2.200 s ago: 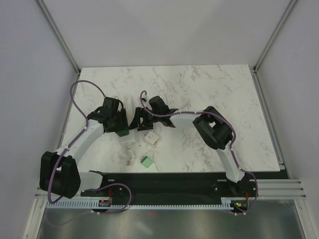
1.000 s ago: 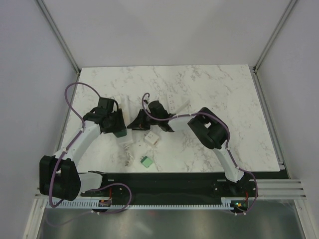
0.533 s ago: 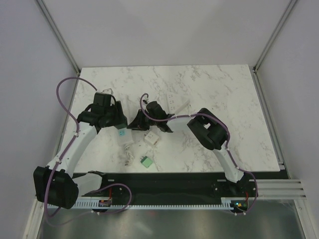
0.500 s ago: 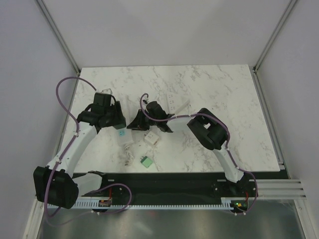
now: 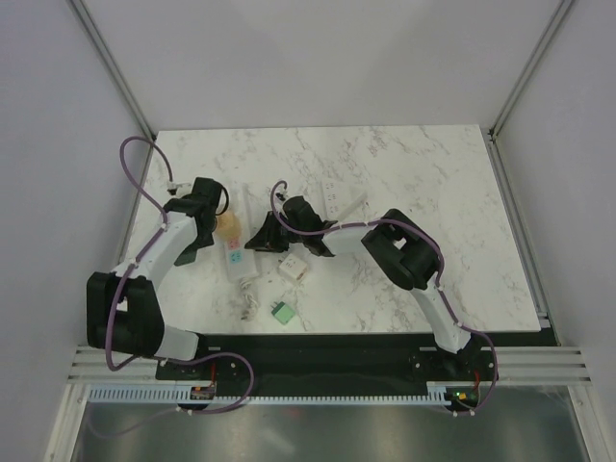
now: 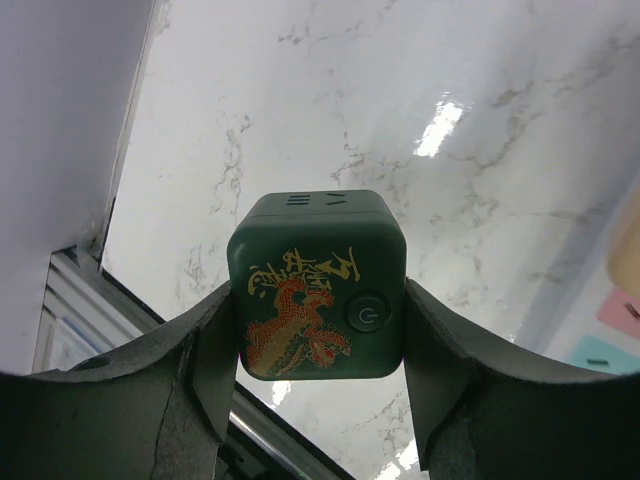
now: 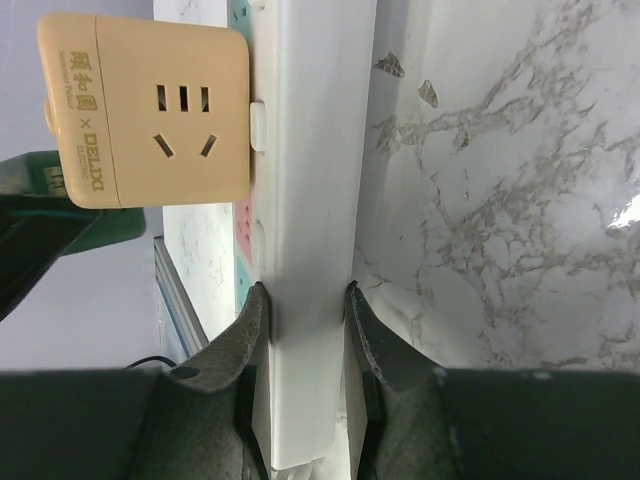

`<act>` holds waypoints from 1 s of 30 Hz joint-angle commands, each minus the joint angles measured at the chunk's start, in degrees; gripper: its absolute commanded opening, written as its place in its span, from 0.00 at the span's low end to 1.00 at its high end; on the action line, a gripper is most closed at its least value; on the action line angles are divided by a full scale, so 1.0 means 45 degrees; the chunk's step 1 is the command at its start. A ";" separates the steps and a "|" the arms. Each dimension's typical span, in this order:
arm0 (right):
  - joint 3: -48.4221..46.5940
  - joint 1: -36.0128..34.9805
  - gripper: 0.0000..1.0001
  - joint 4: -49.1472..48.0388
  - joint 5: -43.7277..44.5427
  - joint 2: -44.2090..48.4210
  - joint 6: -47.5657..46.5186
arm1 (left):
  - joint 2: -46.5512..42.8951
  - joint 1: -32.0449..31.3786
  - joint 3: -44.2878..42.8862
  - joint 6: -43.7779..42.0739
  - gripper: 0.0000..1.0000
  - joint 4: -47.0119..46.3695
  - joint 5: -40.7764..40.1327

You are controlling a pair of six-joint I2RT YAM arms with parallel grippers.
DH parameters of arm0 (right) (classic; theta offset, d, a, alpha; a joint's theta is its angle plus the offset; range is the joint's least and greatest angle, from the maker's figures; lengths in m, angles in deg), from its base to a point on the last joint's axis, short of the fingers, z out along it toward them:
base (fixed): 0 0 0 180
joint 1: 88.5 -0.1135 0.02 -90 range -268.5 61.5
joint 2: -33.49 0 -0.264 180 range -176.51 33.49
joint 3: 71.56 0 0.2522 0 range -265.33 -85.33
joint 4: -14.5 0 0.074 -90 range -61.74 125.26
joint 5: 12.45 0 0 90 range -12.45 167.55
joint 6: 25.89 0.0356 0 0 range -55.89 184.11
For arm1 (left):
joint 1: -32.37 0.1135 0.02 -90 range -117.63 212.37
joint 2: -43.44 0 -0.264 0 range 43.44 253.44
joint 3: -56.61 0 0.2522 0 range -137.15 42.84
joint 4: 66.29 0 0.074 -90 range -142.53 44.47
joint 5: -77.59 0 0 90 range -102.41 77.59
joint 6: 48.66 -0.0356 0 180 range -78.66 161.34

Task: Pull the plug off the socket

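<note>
The plug (image 6: 318,285) is a dark green cube with a gold and red dragon and a power button. My left gripper (image 6: 318,335) is shut on its two sides and holds it above the marble, left of the socket. The socket (image 5: 236,256) is a long white power strip with pink and blue outlet faces, lying on the table. A beige cube adapter (image 7: 145,110) is plugged into it. My right gripper (image 7: 305,320) is shut on the strip's top and underside. From above, the left gripper (image 5: 190,248) sits apart from the strip and the right gripper (image 5: 260,237) is against it.
A small white cube adapter (image 5: 292,269) and a small green block (image 5: 282,312) lie near the front of the marble table (image 5: 404,173). The strip's short white cord (image 5: 250,300) trails toward the front edge. Another white piece (image 5: 339,204) lies behind the right arm.
My left gripper has pulled away to the left with the green plug, off the strip, uncovering the outlet faces. The right gripper has stayed on the strip.
</note>
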State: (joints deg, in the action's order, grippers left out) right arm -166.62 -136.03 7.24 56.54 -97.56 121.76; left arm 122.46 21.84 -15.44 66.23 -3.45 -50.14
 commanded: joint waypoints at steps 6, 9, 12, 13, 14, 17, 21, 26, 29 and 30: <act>0.0761 -0.0024 0.00 0.0608 0.0705 0.0370 -0.0877 | 0.1793 0.1575 -0.0173 0.2008 0.03 0.0654 -0.1553; 0.0859 -0.0024 0.00 0.0374 0.0627 0.0351 -0.0721 | 0.2360 0.1674 -0.0583 0.2341 0.25 0.1065 -0.2101; 0.0898 -0.0024 0.00 0.0120 0.0569 0.0371 -0.0584 | 0.2517 0.1772 -0.0545 0.2419 0.41 0.1027 -0.1753; 0.0937 -0.0024 0.00 0.0081 0.0549 0.0371 -0.0545 | 0.2517 0.1792 -0.0506 0.2419 0.41 0.1008 -0.1596; 0.0937 -0.0024 0.00 0.0061 0.0530 0.0371 -0.0506 | 0.2498 0.1792 -0.0467 0.2400 0.43 0.0988 -0.1479; 0.0957 -0.0024 0.00 0.0041 0.0471 0.0390 -0.0525 | 0.2537 0.1811 -0.0447 0.2342 0.50 0.0929 -0.1147; 0.0937 -0.0024 0.00 0.0022 0.0471 0.0332 -0.0526 | 0.2634 0.1850 -0.0427 0.2380 0.66 0.0871 -0.0737; 0.0976 -0.0024 0.00 -0.0095 0.0412 0.0332 -0.0428 | 0.2596 0.1987 -0.0428 0.2458 0.84 0.0890 -0.0735; 0.0957 -0.0024 0.00 -0.0115 0.0393 0.0332 -0.0428 | 0.2382 0.2065 -0.0388 0.2517 0.96 0.0890 -0.0755; 0.0957 -0.0024 0.00 -0.0115 0.0393 0.0332 -0.0428 | 0.2381 0.2065 -0.0408 0.2517 1.00 0.0910 -0.0736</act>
State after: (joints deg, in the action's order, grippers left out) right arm -163.74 -136.03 3.81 56.67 -96.75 122.57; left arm 134.20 30.72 -15.61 74.90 0.75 -52.52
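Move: The left hand holds the green plug over bare table; its set-down spot is some 4 cm left, 3 cm back and 8 cm below. Tan plug: about 6 cm ahead, 9 cm right, 5 cm below the hand; the white socket strip's middle: 11 cm right, 4 cm ahead. From the right hand, still gripping the strip, that spot lies roughly 19 cm left, 3 cm back, slightly lower. Left hand goes down and left about 5 cm each, slightly back, then opens, releasing the green plug. ##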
